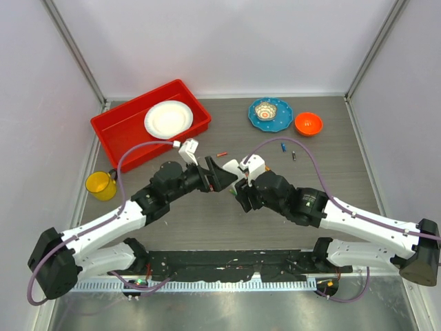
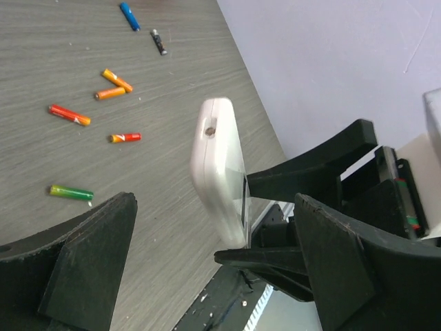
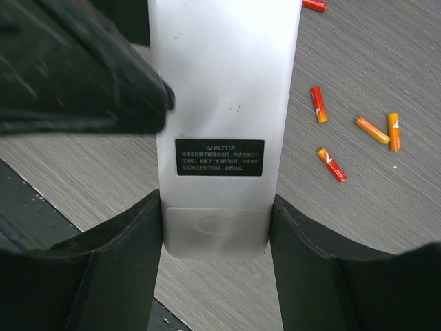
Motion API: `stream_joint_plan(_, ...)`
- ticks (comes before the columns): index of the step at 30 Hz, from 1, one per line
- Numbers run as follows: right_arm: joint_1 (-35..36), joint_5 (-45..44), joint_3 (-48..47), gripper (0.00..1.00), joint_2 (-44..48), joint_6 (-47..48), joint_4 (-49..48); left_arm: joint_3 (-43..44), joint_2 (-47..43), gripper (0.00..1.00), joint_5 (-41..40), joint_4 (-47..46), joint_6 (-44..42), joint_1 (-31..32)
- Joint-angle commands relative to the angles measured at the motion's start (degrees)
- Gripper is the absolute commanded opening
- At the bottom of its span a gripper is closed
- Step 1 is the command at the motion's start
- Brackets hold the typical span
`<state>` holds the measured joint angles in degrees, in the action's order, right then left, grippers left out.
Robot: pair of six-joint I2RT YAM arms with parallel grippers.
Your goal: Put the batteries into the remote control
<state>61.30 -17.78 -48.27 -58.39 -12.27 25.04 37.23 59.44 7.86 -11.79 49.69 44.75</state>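
Observation:
The remote control (image 3: 220, 89) shows its plain white back with a black label, held off the table. My right gripper (image 3: 216, 207) is shut on its sides at the battery-cover end. My left gripper (image 2: 215, 207) is wide open around the remote control's (image 2: 219, 172) other end without clamping it; one of its fingers (image 3: 83, 76) overlaps the remote's back. Both grippers meet at mid-table, the left gripper (image 1: 219, 172) facing the right gripper (image 1: 239, 183). Several batteries lie loose on the table: orange-red ones (image 2: 69, 114), a green one (image 2: 71, 192), a blue one (image 2: 129, 16), a dark one (image 2: 159, 42).
A red tray (image 1: 117, 131) holding a white plate (image 1: 168, 118) sits at the back left, with a yellow cup (image 1: 101, 185) near its corner. At the back right are a blue plate (image 1: 279, 121) with a small bowl and an orange bowl (image 1: 308, 123).

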Motion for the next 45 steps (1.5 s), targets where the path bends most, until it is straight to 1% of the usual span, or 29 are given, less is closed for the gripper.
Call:
stream_joint_plan(1, 0.5, 2.0, -0.6, 0.01, 1.4, -2.5, -5.4, -4.7, 1.1, 1.0, -3.2, -14.9, 3.9, 1.7)
stream_joint_plan(3, 0.8, 2.0, -0.3, 0.01, 1.6, -3.2, -6.0, -5.3, 2.5, 1.0, -3.6, -17.8, 5.0, 2.2)
stream_joint_plan(6, 0.8, 2.7, -0.6, 0.01, 1.4, -3.4, -6.1, -4.6, 4.3, 0.99, -5.0, -18.1, 5.1, 3.0)
stream_joint_plan(13, 0.8, 3.4, -1.7, 0.01, -0.1, -2.9, -5.3, -4.1, 5.6, 0.85, -6.7, -19.5, 4.3, 3.2)
stream_joint_plan(15, 0.8, 3.4, -1.5, 0.01, -0.1, -3.0, -5.6, -3.9, 6.2, 0.8, -6.4, -20.0, 4.2, 3.2)
stream_joint_plan(17, 0.8, 3.3, -1.4, 0.01, -0.1, -3.2, -5.9, -4.1, 7.4, 0.76, -5.1, -22.0, 4.3, 3.2)
stream_joint_plan(18, 0.9, 3.3, -1.2, 0.01, -0.1, -3.4, -6.1, -4.3, 7.9, 0.72, -4.6, -23.0, 4.5, 3.2)
stream_joint_plan(21, 0.9, 2.9, -1.0, 0.01, 0.1, -3.5, -6.1, -4.5, 9.7, 0.66, -3.0, -25.7, 5.5, 3.2)
stream_joint_plan(28, 0.9, 3.0, -0.7, 0.01, 0.8, -3.9, -6.0, -5.4, 11.3, 0.59, -2.8, -28.0, 6.7, 3.2)
stream_joint_plan(31, 0.8, 3.0, -0.4, 0.01, 0.8, -3.9, -6.2, -5.3, 11.2, 0.49, -2.8, -28.2, 6.7, 3.2)
stream_joint_plan(32, 0.9, 3.1, -0.3, 0.01, 1.0, -4.0, -6.2, -5.4, 11.2, 0.39, -2.8, -28.1, 6.7, 3.2)
stream_joint_plan(34, 0.9, 3.1, -0.3, 0.01, 0.8, -4.0, -6.3, -5.6, 11.1, 0.31, -2.8, -28.1, 6.6, 3.2)
stream_joint_plan(35, 0.9, 3.0, -0.3, 0.01, 0.9, -3.9, -6.2, -5.7, 11.1, 0.25, -2.8, -28.3, 6.6, 3.2)
stream_joint_plan(37, 0.9, 3.0, -0.4, 0.01, 1.0, -4.0, -6.1, -5.9, 11.2, 0.17, -2.7, -28.8, 6.7, 3.2)
stream_joint_plan(38, 0.8, 2.9, -0.4, 0.01, 1.0, -3.8, -6.1, -6.0, 11.1, 0.07, -2.8, -29.0, 6.7, 3.2)
stream_joint_plan(40, 0.9, 2.8, -0.5, 0.01, 1.2, -3.9, -5.9, -6.4, 11.1, 0.01, -2.6, -29.0, 6.8, 3.2)
stream_joint_plan(41, 0.9, 2.6, -0.6, 0.02, 1.1, -4.0, -5.6, -6.5, 11.2, 0.0, -2.6, -29.0, 6.8, 3.2)
stream_joint_plan(42, 0.9, 2.1, -0.8, 0.08, 1.1, -4.2, -5.1, -6.7, 11.1, 0.0, -2.6, -29.4, 6.8, 3.2)
stream_joint_plan(43, 0.9, 1.8, -1.0, 0.34, 1.2, -4.3, -4.9, -6.9, 11.3, 0.0, -2.6, -29.9, 7.1, 3.2)
stream_joint_plan(44, 0.8, 1.5, -1.2, 0.46, 1.2, -4.9, -4.6, -7.2, 11.2, 0.0, -2.8, -30.6, 7.3, 3.1)
stream_joint_plan(45, 0.9, 1.5, -1.6, 0.54, 1.3, -5.0, -4.2, -7.8, 11.2, 0.0, -3.1, -31.6, 7.4, 3.2)
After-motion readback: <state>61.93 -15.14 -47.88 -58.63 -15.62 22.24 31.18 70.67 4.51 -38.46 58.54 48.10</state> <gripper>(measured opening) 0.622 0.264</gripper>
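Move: My right hand already holds the remote by its lower end; the remote's middle is about 4 cm ahead of that hand, 1 cm left and 4 cm above. From my open left hand the remote's middle lies some 5 cm to the right, 1 cm ahead and 2 cm lower. On the table, roughly 18 cm below my left hand, the green battery is about 3 cm right and level fore-and-aft, and the red-yellow battery 12 cm right and 4 cm ahead. My left hand eases to the right about 4 cm, first dipping around 2 cm, then edging slightly forward and coming partly back up, so its open fingers straddle the remote front and back. They close and pinch it just above the back label while the wrist rolls its left side down some 10 degrees. My right hand brings the remote a little left to meet it, then holds still, keeping its grip. ##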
